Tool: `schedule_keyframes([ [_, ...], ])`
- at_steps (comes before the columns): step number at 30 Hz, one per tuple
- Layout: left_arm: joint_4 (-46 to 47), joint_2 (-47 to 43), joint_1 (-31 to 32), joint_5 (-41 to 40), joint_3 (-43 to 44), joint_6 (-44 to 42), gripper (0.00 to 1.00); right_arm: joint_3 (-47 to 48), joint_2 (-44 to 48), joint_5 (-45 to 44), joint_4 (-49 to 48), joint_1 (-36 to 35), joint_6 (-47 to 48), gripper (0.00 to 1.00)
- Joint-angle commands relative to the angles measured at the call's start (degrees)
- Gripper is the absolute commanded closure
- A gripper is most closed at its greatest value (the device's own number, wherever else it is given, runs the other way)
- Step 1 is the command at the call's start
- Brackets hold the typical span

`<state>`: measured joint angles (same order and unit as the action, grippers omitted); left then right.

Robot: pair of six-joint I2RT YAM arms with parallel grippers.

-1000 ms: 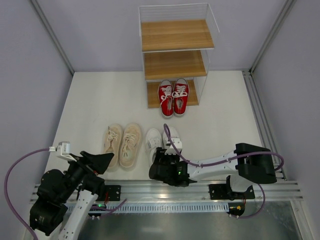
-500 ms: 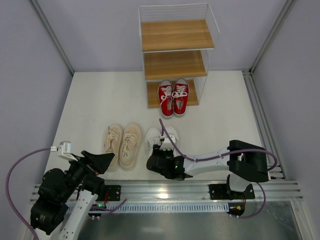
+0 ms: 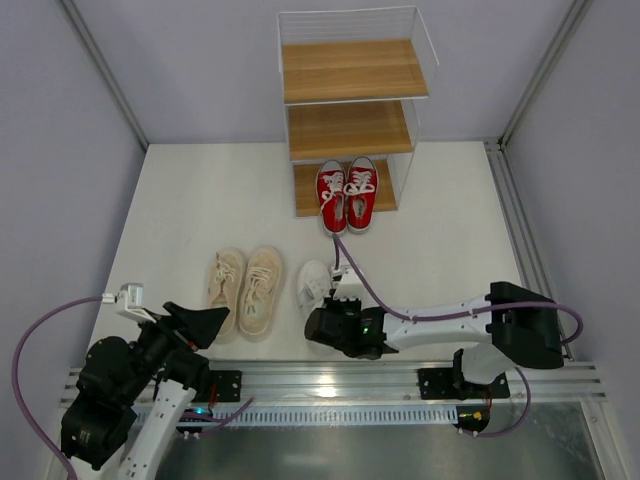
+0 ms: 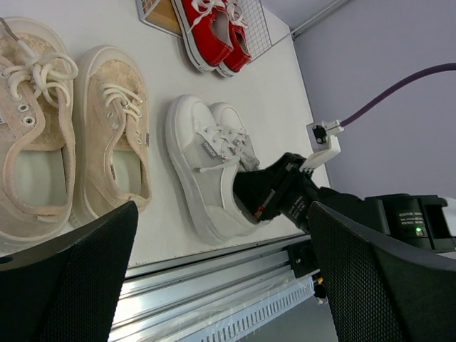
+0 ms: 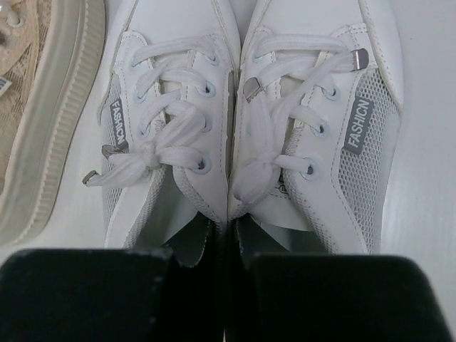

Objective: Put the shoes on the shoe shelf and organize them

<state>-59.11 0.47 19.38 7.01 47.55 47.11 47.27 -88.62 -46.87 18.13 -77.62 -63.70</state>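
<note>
The all-white pair (image 3: pixel 316 280) lies side by side on the table near my right arm, and its laces fill the right wrist view (image 5: pixel 235 107). My right gripper (image 3: pixel 336 325) sits over the heels with one finger (image 5: pixel 85 292) inside each shoe. It is shut on the two inner walls pressed together (image 5: pixel 231 285). The beige pair (image 3: pixel 245 288) lies just left of it. The red pair (image 3: pixel 347 195) stands on the bottom board of the shoe shelf (image 3: pixel 350 70). My left gripper (image 3: pixel 195 322) is open and empty, held above the near edge (image 4: pixel 224 278).
The shelf's upper two boards hold no shoes. A metal rail (image 3: pixel 330 385) runs along the near edge. Grey walls and frame posts (image 3: pixel 100 70) close in both sides. My right arm's purple cable (image 3: pixel 350 265) loops above the white pair.
My right gripper slid left and then back right over the white pair's heels, and its elbow swung right. The white shoes now lie closer together. My left arm has not moved.
</note>
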Motion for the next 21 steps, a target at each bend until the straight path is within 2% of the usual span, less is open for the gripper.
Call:
schedule_keyframes([
  [1,0.31,-3.11,-0.04,-0.15,0.88,-1.06,0.0,1.86,9.32,-6.82,4.44,-2.96,1.12,0.96],
  [6,0.4,-3.02,-0.13,-0.06,0.79,-0.88,0.0,4.5,15.4,-13.4,11.21,-4.03,3.05,0.96],
  [14,0.49,-3.11,-0.04,0.03,0.79,-0.79,0.0,7.05,24.36,-23.26,12.1,-2.8,11.84,0.96],
  [17,0.84,-3.02,-0.04,0.2,0.53,-0.71,0.0,7.58,25.95,-25.02,6.94,-0.96,20.26,0.96],
  [19,0.84,-3.02,-0.04,0.2,0.53,-0.71,0.0,6.36,27.88,-24.32,-2.19,1.76,29.8,0.96],
  [21,0.58,-3.02,-0.13,0.2,0.61,-0.79,0.0,5.39,29.55,-20.91,-10.61,4.22,35.2,0.96],
])
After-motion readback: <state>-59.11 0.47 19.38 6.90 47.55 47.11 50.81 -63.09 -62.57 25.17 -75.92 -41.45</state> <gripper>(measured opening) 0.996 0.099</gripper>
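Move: The white shoes are already pinched in the right hand. From it the shelf's middle board, the likely goal, lies about 33 cm ahead, 5 cm to the right and 14 cm higher; the red shoes on the bottom board are some 31 cm ahead, 4 cm right, about 2 cm below. The beige pair lies about 20 cm left, 2 cm ahead, 5 cm lower. From the left hand that middle board is roughly 41 cm ahead, 28 cm right, 6 cm lower. The white shoes, still pinched together by their inner sides, are lifted about 16 cm by the right hand, which first draws back a couple of centimetres, then swings forward towards the shelf, drifting some 7 cm right all along. The fingers keep their hold while the wrist tips them upward by about 20 degrees. ##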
